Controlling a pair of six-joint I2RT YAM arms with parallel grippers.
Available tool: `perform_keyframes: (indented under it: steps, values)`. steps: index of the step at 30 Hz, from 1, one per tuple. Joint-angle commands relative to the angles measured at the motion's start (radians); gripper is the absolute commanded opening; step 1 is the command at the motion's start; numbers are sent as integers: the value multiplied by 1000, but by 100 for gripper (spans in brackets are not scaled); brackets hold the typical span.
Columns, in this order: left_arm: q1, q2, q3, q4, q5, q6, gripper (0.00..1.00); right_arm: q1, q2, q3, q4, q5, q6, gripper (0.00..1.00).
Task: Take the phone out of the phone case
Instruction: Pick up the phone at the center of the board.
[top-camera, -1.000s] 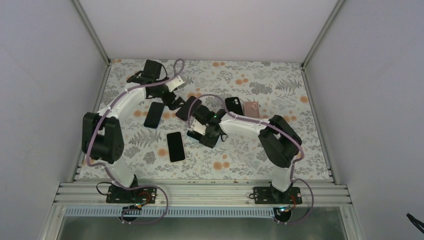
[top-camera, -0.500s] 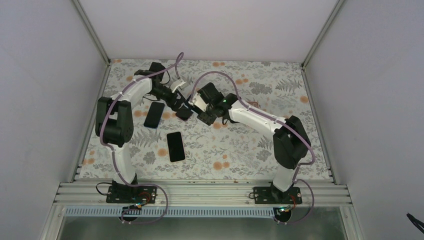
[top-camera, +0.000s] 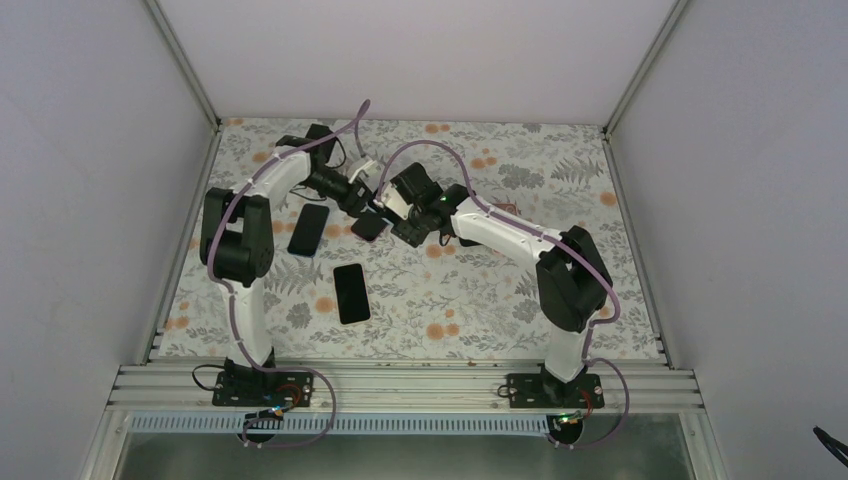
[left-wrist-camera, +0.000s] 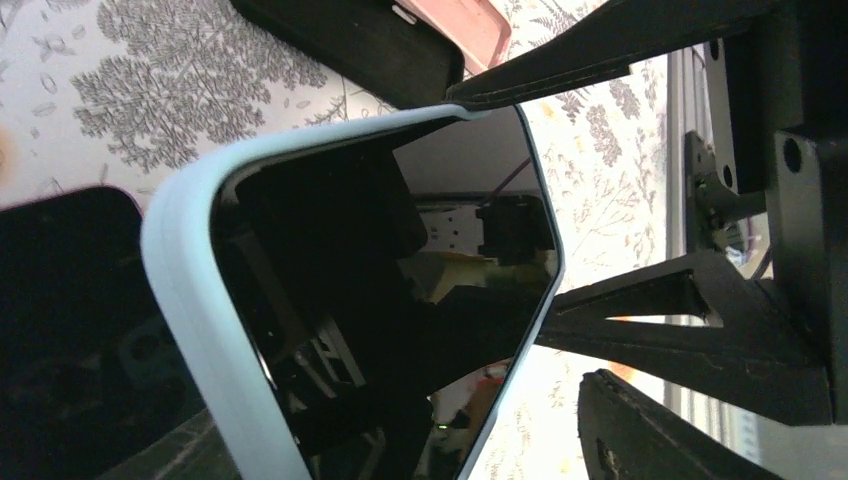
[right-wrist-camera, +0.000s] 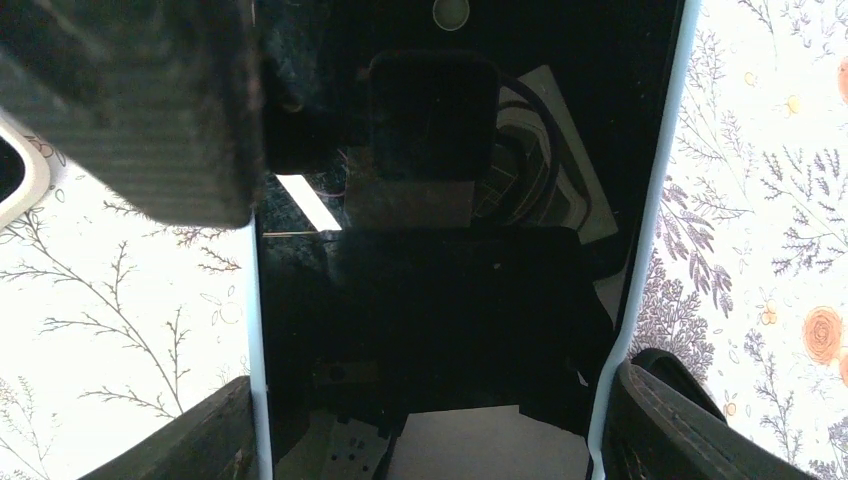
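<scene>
The phone (right-wrist-camera: 450, 250) has a black screen and sits in a pale blue phone case (right-wrist-camera: 655, 170), held off the table at the middle back (top-camera: 368, 227). My right gripper (right-wrist-camera: 430, 420) is shut on the case's two long edges, and the edge bends at the right finger (right-wrist-camera: 660, 420). My left gripper (left-wrist-camera: 405, 425) straddles the other end of the case (left-wrist-camera: 185, 270). Its jaws are open, and a gap shows between the case and its right finger (left-wrist-camera: 640, 430). One left pad (right-wrist-camera: 130, 100) overlaps the phone's far corner.
Three bare black phones (top-camera: 308, 228) (top-camera: 350, 292) lie on the floral table left of centre. A black case (left-wrist-camera: 360, 40) and a pink one (left-wrist-camera: 480, 25) lie beyond the held phone. Grey walls enclose the table on three sides.
The right arm carried the phone up and back toward the left arm. The left gripper swung in around the phone's end, and its jaws have narrowed.
</scene>
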Motion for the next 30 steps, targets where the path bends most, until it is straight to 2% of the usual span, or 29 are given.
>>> perform_keyframes:
  steps: [1,5,10,20,21,23,25,26,30]
  values:
    - [-9,28,30,-43,54,29,67,10,-13,27,73,40,-11,44]
    - [-18,48,54,-60,70,35,49,11,-26,26,77,35,-16,44]
    - [-25,59,90,-73,79,28,33,16,-36,16,75,24,-24,43]
    - [-26,95,148,-134,115,48,33,32,-46,15,78,27,-29,43]
    - [-26,98,150,-138,116,51,32,33,-46,15,79,29,-29,43]
    - [-28,101,149,-139,115,55,21,34,-48,15,79,30,-29,44]
    - [-29,101,146,-132,106,51,5,34,-49,15,77,27,-29,54]
    - [-30,101,147,-130,102,51,4,34,-52,14,75,20,-30,62]
    - [-29,91,146,-123,95,57,2,15,-80,-3,55,-32,-28,81]
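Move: The light-blue cased phone is in the air, already held by its long sides in the right fingers; its middle is about 1 cm ahead of and 2 cm left of that hand. From the left hand it is some 4 cm right, 2 cm back and 1 cm lower. On the table, a bare phone lies about 3 cm ahead, 1 cm right and 12 cm below the left hand; the black case is roughly 18 cm right, 6 cm ahead and 11 cm below the right hand. The left fingers, wide open around the near end of the cased phone, close almost fully and pinch it across its thickness near a corner. Meanwhile the left hand eases about 1.5 cm to the right, then about 1 cm up and back, rolling some 12 degrees. The right hand keeps its grip on the long sides, staying nearly in place and tilting slightly. ##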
